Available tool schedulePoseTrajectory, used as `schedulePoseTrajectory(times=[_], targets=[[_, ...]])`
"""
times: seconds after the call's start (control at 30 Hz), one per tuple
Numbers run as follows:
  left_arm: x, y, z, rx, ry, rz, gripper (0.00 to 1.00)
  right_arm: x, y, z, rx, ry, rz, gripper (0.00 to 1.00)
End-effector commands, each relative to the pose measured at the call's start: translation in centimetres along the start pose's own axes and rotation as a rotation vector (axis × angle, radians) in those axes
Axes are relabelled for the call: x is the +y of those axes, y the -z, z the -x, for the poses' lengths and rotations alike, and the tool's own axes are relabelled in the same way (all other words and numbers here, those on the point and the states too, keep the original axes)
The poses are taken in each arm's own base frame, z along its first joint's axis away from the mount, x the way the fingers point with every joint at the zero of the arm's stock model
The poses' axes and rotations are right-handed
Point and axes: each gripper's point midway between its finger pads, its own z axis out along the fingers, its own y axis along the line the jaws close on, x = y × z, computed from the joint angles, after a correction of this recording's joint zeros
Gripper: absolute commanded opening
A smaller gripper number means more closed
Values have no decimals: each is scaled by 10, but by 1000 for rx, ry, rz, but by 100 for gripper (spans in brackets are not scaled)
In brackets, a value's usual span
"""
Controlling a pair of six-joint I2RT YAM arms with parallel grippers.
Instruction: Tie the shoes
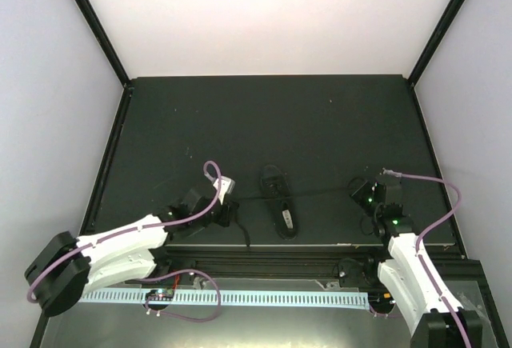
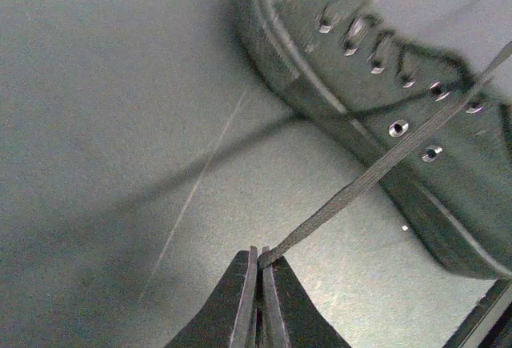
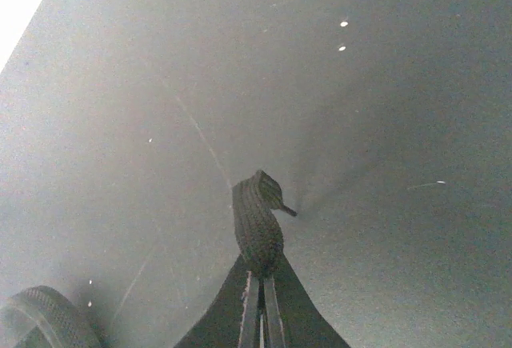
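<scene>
The shoe [image 1: 278, 202] is small and mostly black and lies on the dark table [image 1: 272, 116] between my two arms. In the left wrist view the shoe [image 2: 384, 100] shows its metal eyelets at the upper right. My left gripper [image 1: 232, 209] is just left of the shoe and is shut [image 2: 262, 258] on a thin black lace [image 2: 376, 174] that runs taut up and across the shoe. On the shoe's right, my right gripper [image 1: 358, 191] is shut [image 3: 261, 274] on a folded end of lace [image 3: 256, 220]. A taut lace [image 1: 320, 193] links the shoe to it.
A white slotted cable duct [image 1: 256, 297] runs along the near edge between the arm bases. Purple cables [image 1: 432, 180] loop over both arms. Black frame posts [image 1: 96, 24] and pale walls enclose the table on the left, right and back.
</scene>
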Motion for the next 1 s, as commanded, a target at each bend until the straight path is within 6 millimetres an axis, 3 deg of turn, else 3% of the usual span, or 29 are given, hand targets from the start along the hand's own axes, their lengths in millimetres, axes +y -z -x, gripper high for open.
schedulePoseTrajectory(times=[0.0,0.4,0.67,0.8,0.97], targets=[[0,-17,0,69,-19,3,2,-23,0,7,-52,-69,-82,2],[-38,-91,23,183,-107,-137,2,-12,-2,-5,10,-76,-4,2],[-53,-124,48,176,-116,-198,1,-13,-6,-17,45,-84,26,1],[-48,-130,54,166,-105,-191,1,-12,-7,-19,53,-80,30,2],[-35,-117,46,168,-118,-184,1,-8,-6,-15,47,-66,43,2]])
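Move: The shoe stands about 14 cm to the right of the left hand and level with it fore and aft, its middle some 4 cm lower; its toe is 10 cm ahead and 12 cm right, its heel 8 cm back and 17 cm right. From the right hand, which already grips the other lace end, the shoe lies about 24 cm left, 3 cm back and 4 cm down. Left hand dips, then sweeps right 10 cm and forward against the shoe, lace still pinched; right hand sinks. ##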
